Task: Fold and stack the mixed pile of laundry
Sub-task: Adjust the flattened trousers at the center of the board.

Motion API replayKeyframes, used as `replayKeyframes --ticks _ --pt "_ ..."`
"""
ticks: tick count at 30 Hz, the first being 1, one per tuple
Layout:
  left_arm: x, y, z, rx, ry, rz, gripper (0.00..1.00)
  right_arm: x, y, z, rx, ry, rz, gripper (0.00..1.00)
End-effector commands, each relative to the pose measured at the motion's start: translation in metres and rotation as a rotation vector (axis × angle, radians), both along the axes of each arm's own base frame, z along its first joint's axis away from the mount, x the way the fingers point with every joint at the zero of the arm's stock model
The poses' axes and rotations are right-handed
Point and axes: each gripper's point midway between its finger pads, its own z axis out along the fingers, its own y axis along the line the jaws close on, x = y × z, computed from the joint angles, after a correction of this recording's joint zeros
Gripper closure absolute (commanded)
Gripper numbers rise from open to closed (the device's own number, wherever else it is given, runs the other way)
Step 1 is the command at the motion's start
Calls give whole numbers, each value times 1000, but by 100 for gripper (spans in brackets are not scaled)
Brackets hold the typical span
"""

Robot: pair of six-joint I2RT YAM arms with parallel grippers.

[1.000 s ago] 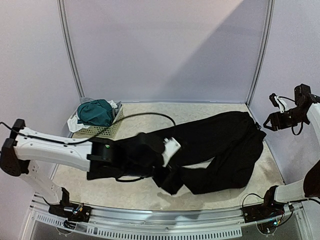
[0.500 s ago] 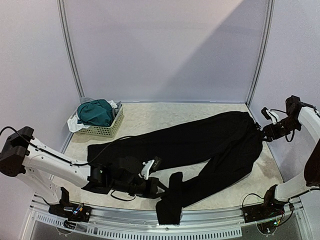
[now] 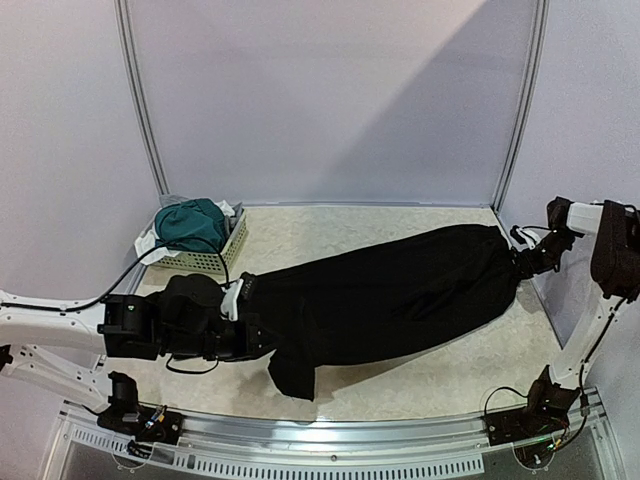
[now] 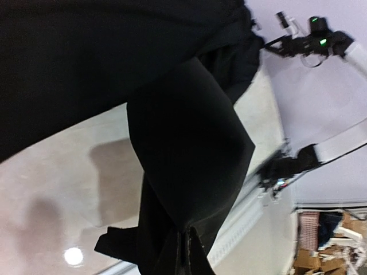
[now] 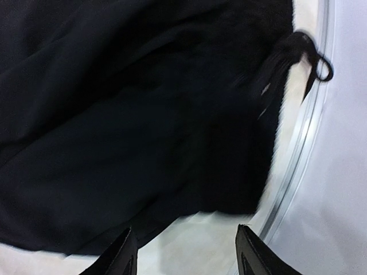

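Long black trousers (image 3: 400,290) stretch across the table from left to right, one leg lying over the other. My left gripper (image 3: 258,325) is shut on the leg end at the left. In the left wrist view the fabric (image 4: 183,143) is pinched in the left gripper (image 4: 189,240) and drapes away from it. My right gripper (image 3: 524,260) is at the waistband at the far right. It stands open (image 5: 186,255) just off the waist edge (image 5: 241,172), with nothing between its fingers. The teal-green shorts (image 3: 190,224) and a white cloth (image 3: 148,246) lie in the basket.
The pale perforated basket (image 3: 215,262) stands at the back left corner. A black drawstring loop (image 5: 318,63) lies by the table's metal rim (image 5: 298,154) on the right. A black cable (image 3: 150,262) runs from the left arm past the basket.
My left gripper has carried the trouser leg from the near edge up and to the left, laying it over the other leg. My right gripper has come down to the waistband.
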Motion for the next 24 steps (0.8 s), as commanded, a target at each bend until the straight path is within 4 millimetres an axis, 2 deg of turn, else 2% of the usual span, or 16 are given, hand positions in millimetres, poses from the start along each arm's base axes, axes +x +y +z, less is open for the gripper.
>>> replayKeyframes --ticks 1,4,7,11,13,16,19,20,22,24 --pt "5 26 -39 217 7 -23 100 27 -16 -17 -30 14 -39 42" --pt "2 17 -41 243 19 -94 97 24 -19 -29 -40 50 -53 44" --pt "-5 6 -41 267 29 -189 91 22 -19 -31 -40 54 -51 44" --pt "-10 -4 -34 295 24 -296 67 30 -12 -30 20 42 -71 42" --pt "-2 -3 -14 317 -16 -318 59 32 -8 -36 58 66 -91 48" --pt "27 27 7 409 -67 -248 51 26 -8 -47 66 106 -107 76" --pt "65 85 3 565 -42 -71 49 5 -10 -52 56 149 -116 94" --pt "74 103 -2 606 -26 -25 49 -4 -11 -51 51 158 -119 99" --pt "90 131 -18 679 -2 46 49 -21 -15 -45 38 162 -120 100" --pt "102 150 -35 724 25 84 50 -39 -18 -39 26 170 -121 100"
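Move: The left hand still pinches the near trouser leg by its end; the bare board that the leg goes down on lies about 16 cm below and some 6 back, 3 left. The far leg's hem is roughly 11 cm ahead and 31 left, the basket 32 ahead and 29 left. For the right hand, the waistband's near end lies 3 cm ahead, 1 right, 4 below, the drawstring knot about 9 ahead and 4 right. The left hand lowers the near leg's end about 5 cm towards the board, opens to about half to let go of it while still well above the board, then swings forward, left and up to some 10 cm ahead of where it began, rolling about 25 degrees with its left side rising, and comes over the far leg. Meanwhile the open right hand eases forward and sinks about 4 cm onto the waistband's near end, shuts on the cloth there and, with it pinched, starts back 2 cm towards the base. ##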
